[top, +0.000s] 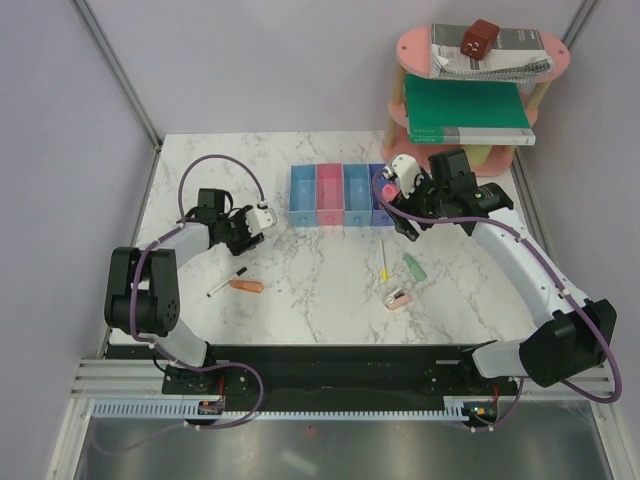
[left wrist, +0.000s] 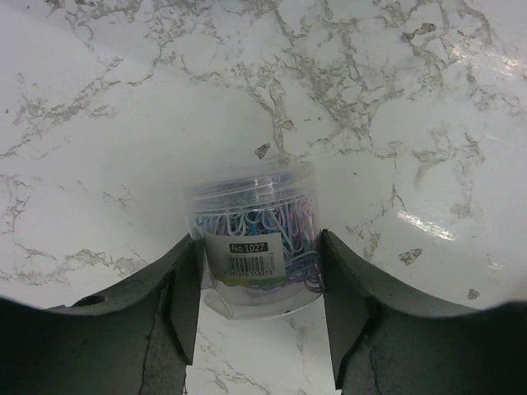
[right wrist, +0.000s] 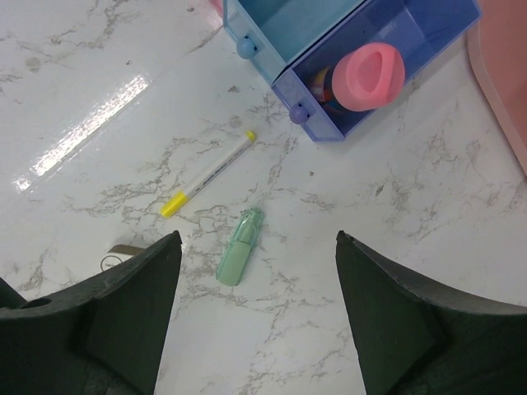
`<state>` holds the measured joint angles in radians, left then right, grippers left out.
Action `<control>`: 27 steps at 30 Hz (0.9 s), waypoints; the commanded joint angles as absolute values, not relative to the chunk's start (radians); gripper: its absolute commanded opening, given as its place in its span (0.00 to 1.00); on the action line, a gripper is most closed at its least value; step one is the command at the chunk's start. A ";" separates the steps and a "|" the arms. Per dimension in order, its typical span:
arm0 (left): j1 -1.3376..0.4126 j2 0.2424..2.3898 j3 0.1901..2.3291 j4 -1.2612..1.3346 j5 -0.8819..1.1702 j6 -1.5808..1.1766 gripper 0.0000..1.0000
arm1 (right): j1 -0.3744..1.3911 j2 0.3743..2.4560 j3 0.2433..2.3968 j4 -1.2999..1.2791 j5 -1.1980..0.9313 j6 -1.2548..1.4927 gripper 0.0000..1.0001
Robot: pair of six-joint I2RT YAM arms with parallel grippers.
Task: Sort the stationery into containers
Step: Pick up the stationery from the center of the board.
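Observation:
A clear jar of coloured paper clips (left wrist: pixel 257 239) rests on the marble between the fingers of my left gripper (left wrist: pixel 259 271), and both pads press its sides. In the top view that gripper (top: pixel 250 224) is at the table's left. A black pen (top: pixel 226 283) and an orange stick (top: pixel 246 286) lie just in front of it. My right gripper (right wrist: pixel 256 239) hangs open above a green cap-shaped piece (right wrist: pixel 239 247) and a thin yellow pen (right wrist: pixel 210 173). A pink cylinder (right wrist: pixel 368 76) stands in the dark blue bin (right wrist: pixel 428 33). The row of bins (top: pixel 330 192) is at mid-back. A peach clip (top: pixel 399 298) lies nearer the front.
A pink three-tier oval shelf (top: pixel 405 50) stands at the back right, holding a green book (top: pixel 465 110) and a spiral notebook (top: pixel 500 55) with a brown item on top. Its base reaches close to the dark blue bin.

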<state>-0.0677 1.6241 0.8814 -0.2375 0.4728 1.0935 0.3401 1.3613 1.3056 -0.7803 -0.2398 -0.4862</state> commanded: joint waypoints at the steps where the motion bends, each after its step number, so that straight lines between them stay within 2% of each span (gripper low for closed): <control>1: -0.066 1.537 0.891 -0.233 0.474 1.107 0.31 | 0.334 1.351 1.362 -0.785 -0.333 -0.474 0.83; 8: -0.090 1.205 0.836 -0.293 0.469 1.118 0.31 | 0.337 1.391 1.456 -0.851 -0.546 -0.448 0.85; 12: -0.141 0.945 0.790 -0.331 0.500 1.124 0.21 | 0.336 1.451 1.541 -0.871 -0.742 -0.405 0.86; 17: -0.317 0.665 0.738 -0.342 0.479 1.143 0.18 | 0.336 1.523 1.621 -0.871 -1.004 -0.332 0.86; 23: -0.518 0.566 0.696 -0.342 0.385 1.193 0.17 | 0.344 1.646 1.747 -0.873 -1.199 -0.266 0.86; 27: -0.571 0.626 0.719 -0.339 0.333 1.203 0.17 | 0.394 1.675 1.821 -0.871 -1.149 -0.262 0.86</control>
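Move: The left fingers are already closed on the paper clip jar, which stands on the board. The open right gripper is roughly 37 cm to the left hand's right, 5 cm nearer the base and 17 cm higher. From the left hand, the left blue tray compartment lies about 14 cm ahead and 14 cm right, the orange cutter 14 cm straight back. From the right hand, the jar is some 5 cm ahead, 37 cm left and 17 cm down; the purple compartment is 18 cm straight ahead. Up first, then back and to the right, the left hand carries the still-pinched paper clip jar off the board, rising about 24 cm overall while its fingers tip up some 45 degrees and swing clockwise. The right hand, still open, comes leftward and up to meet it, rolling its left side up so that its fingers turn towards the jar. ##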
